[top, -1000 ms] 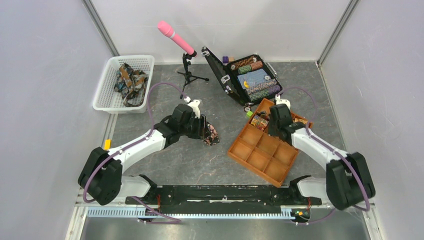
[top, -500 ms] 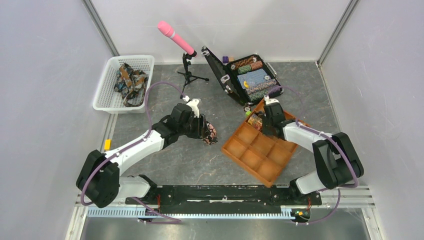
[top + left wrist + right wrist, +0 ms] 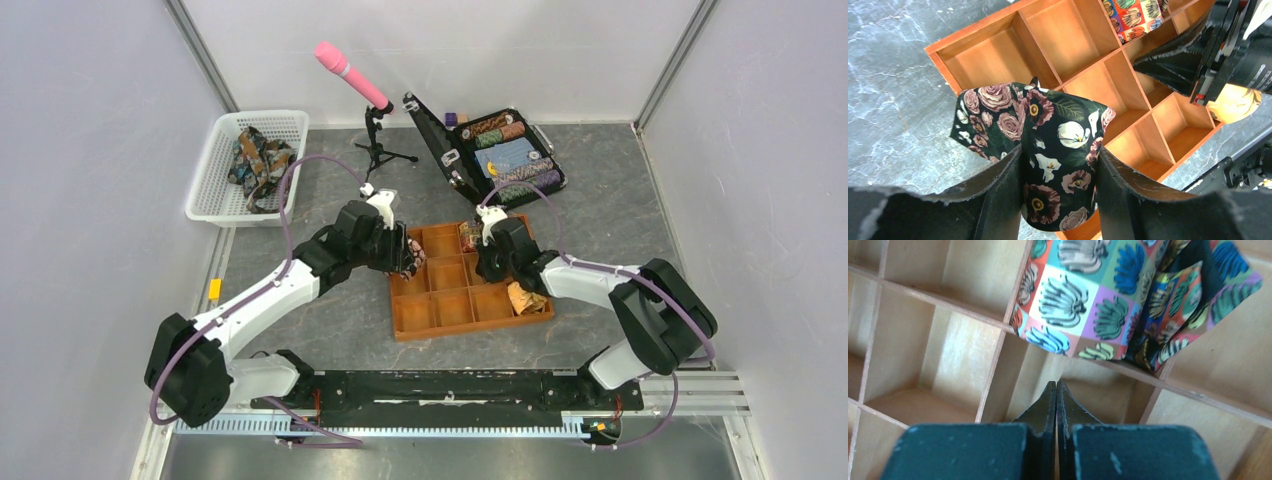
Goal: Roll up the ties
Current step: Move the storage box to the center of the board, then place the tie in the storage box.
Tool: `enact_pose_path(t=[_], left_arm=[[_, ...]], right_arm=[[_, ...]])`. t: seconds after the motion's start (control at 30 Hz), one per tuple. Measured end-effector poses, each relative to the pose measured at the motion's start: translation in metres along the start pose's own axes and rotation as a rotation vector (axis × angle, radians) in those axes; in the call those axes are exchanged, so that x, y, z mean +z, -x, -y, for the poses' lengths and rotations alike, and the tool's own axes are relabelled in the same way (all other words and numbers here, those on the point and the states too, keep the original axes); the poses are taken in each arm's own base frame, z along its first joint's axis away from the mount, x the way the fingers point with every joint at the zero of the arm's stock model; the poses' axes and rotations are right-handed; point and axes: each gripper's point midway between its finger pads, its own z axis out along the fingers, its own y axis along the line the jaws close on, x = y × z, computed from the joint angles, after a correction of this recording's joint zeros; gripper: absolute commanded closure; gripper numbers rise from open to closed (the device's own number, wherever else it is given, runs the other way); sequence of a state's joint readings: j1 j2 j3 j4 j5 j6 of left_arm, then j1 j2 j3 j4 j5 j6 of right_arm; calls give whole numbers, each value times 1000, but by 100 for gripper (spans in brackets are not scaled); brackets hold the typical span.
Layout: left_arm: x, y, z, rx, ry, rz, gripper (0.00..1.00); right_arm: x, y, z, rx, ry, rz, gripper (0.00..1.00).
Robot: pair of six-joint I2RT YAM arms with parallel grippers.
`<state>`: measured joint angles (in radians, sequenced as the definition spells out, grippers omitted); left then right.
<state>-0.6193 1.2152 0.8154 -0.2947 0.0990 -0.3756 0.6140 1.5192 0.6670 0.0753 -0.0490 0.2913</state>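
Observation:
My left gripper (image 3: 410, 258) is shut on a rolled tie (image 3: 1058, 145), dark with roses and white lilies, held just above the left edge of the orange wooden tray (image 3: 470, 330). The right gripper (image 3: 484, 266) is shut and empty, its tips (image 3: 1056, 385) down inside a tray compartment (image 3: 948, 355). Beside those tips a bright checked tie (image 3: 1083, 295) fills a back compartment, also seen from above (image 3: 468, 235). In the tray's near right corner lies a tan-gold tie (image 3: 524, 298). More ties (image 3: 255, 160) lie loose in the white basket (image 3: 215, 200).
An open black case of poker chips (image 3: 505, 155) stands behind the tray. A pink microphone (image 3: 350, 72) on a small tripod stands at the back centre. Grey walls close in both sides. In the left wrist view the right arm (image 3: 1228, 55) hangs over the tray (image 3: 1063, 35).
The tray has slid left and turned square to the table, with the shut right gripper moving left inside it. It now reaches the left gripper, which shifted slightly with its tie.

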Motion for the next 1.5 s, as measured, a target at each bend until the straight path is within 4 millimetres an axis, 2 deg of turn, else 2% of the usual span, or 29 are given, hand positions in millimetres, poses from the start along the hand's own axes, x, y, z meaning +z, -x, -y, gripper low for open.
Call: enact_pose_path(t=[0.13, 0.3, 0.43, 0.63, 0.7, 0.83, 0.97, 1.2, 1.37, 1.5], left_arm=[[-8, 6, -1, 3, 21, 4, 44], [-19, 23, 4, 4, 34, 22, 45], [-29, 44, 12, 2, 27, 58, 45], [-36, 68, 35, -37, -4, 105, 45], [-32, 72, 44, -56, -17, 108, 45], [-13, 70, 60, -108, -42, 90, 45], [5, 64, 64, -157, -30, 72, 45], [21, 71, 71, -240, -70, 138, 45], [37, 67, 67, -284, -68, 153, 45], [47, 57, 52, -321, -28, 144, 44]], right_arm=[[-3, -13, -5, -3, 10, -20, 100], [-14, -5, -15, 6, 16, 19, 100], [-32, 16, -14, 37, -14, 98, 100], [-74, 62, -8, 82, -77, 255, 100], [-89, 74, -5, 97, -97, 305, 100], [-114, 83, 7, 128, -147, 364, 100], [-127, 75, 24, 154, -198, 387, 100], [-125, 40, 51, 184, -272, 317, 100], [-122, 29, 55, 188, -283, 287, 100], [-122, 27, 54, 188, -274, 280, 100]])
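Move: The left hand, holding the rolled floral tie, has the empty front-row compartment it is bound for about 7 cm ahead, 7 cm to its right and 11 cm lower; the patchwork tie lies in the next compartment, some 14 cm right and 8 cm ahead. The right hand's shut fingers are down inside the storage box, whose middle is about 3 cm to their left and 1 cm back; the patchwork tie is 7 cm ahead and 1 cm left, and the gold tie 4 cm back and 9 cm right. The right hand's shut fingers come free of the box compartment: they slip back about 2 cm inside it, rise steeply while swinging right, then sink a little above the right-hand column, turning some 20 degrees clockwise. The left hand keeps its pinch on the floral tie, lifts it 8 cm, then carries it right and forward over the box and lowers it partway towards the empty compartment beside the patchwork tie. ##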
